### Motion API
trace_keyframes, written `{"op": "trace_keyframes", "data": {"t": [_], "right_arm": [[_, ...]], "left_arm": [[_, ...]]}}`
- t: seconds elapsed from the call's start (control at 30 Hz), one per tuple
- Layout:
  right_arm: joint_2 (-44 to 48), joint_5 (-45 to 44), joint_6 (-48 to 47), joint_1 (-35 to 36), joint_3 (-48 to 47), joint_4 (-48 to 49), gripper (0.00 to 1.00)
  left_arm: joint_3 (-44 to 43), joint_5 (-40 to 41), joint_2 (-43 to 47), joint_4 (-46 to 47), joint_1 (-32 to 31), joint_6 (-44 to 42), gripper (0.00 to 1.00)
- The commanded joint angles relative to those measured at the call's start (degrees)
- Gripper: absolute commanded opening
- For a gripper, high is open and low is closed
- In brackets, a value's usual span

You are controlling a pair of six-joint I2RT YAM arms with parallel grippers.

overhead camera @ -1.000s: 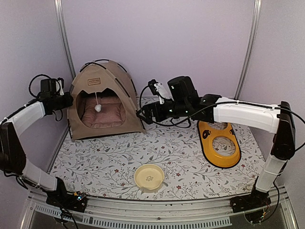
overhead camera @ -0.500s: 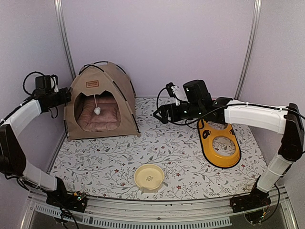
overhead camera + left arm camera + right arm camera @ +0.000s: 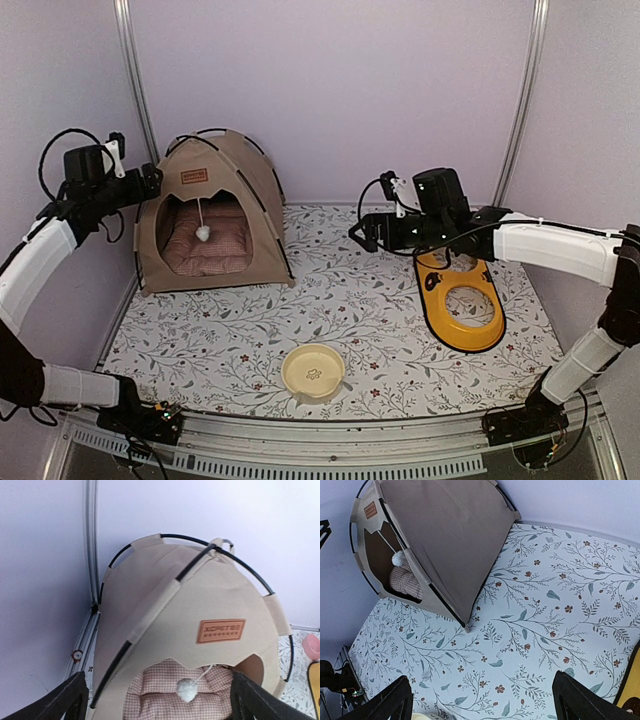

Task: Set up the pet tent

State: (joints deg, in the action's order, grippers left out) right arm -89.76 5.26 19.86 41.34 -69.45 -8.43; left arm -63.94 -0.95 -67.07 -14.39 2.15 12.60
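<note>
The tan pet tent (image 3: 225, 195) stands upright at the back left of the floral mat, its black poles arched and its doorway facing forward. A white pompom (image 3: 203, 232) hangs in the doorway over the pink checked cushion (image 3: 215, 250). My left gripper (image 3: 150, 180) hovers open just left of the tent's top, apart from it. The left wrist view looks onto the tent (image 3: 200, 595) and its brown label (image 3: 220, 630) between the open left gripper (image 3: 160, 702). My right gripper (image 3: 365, 232) hangs open over bare mat, well right of the tent (image 3: 445, 535); in its wrist view the right gripper (image 3: 482, 692) holds nothing.
A yellow oval feeder tray (image 3: 436, 300) lies at the right under the right arm. A cream bowl (image 3: 313, 370) sits near the front edge. The tent stands close to the left wall and the back-left corner post (image 3: 135, 80).
The left gripper opened, let go of the tent's left side and drew up and away. The right gripper pulled back to the right. The tent settled slightly leftward.
</note>
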Motion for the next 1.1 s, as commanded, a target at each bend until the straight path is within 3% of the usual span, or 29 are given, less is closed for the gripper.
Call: {"op": "trace_keyframes", "data": {"t": [0.0, 0.33, 0.57, 1.07], "right_arm": [[2.4, -1.1, 3.1, -2.5, 3.3, 0.7, 0.99], [8.3, -2.5, 7.9, -7.0, 12.0, -1.9, 0.99], [15.1, -5.1, 11.2, -9.4, 19.3, -7.2, 0.99], [20.5, -6.1, 17.3, -10.0, 31.3, -15.4, 0.99]], "left_arm": [[-1.1, -0.2, 1.9, -0.5, -6.0, 0.1, 0.99], [0.9, 5.6, 2.9, 1.3, -23.7, 0.8, 0.99], [2.2, 4.1, -0.8, 2.8, -33.6, -1.3, 0.99], [7.4, -1.2, -9.5, 10.8, -44.6, 4.3, 0.99]]}}
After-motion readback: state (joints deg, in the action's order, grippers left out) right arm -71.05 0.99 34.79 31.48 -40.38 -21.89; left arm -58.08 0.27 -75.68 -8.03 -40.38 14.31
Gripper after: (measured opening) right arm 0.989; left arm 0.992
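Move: The yellow bear stand, lying flat, is about 25 cm to the right of the right hand, roughly level with it fore and aft and some 22 cm below. The cream bowl lies about 22 cm back and 13 cm left of that hand; the pink bowl stands 29 cm ahead, 26 cm right. From the left hand, the cream bowl is 26 cm back, 38 cm right and 31 cm down, and the tent's middle 12 cm ahead, 12 cm right, 14 cm lower. To the yellow bear stand comes the empty right hand, about 16 cm right while sinking 14 cm and, in the later half, drawing back, its open fingers tipping down and turning clockwise until they hang over the left rim. Towards the cream bowl, the left hand sweeps nearly 30 cm right past the tent's front, easing back, sinking only late and swinging some 40 degrees clockwise, wide open. ##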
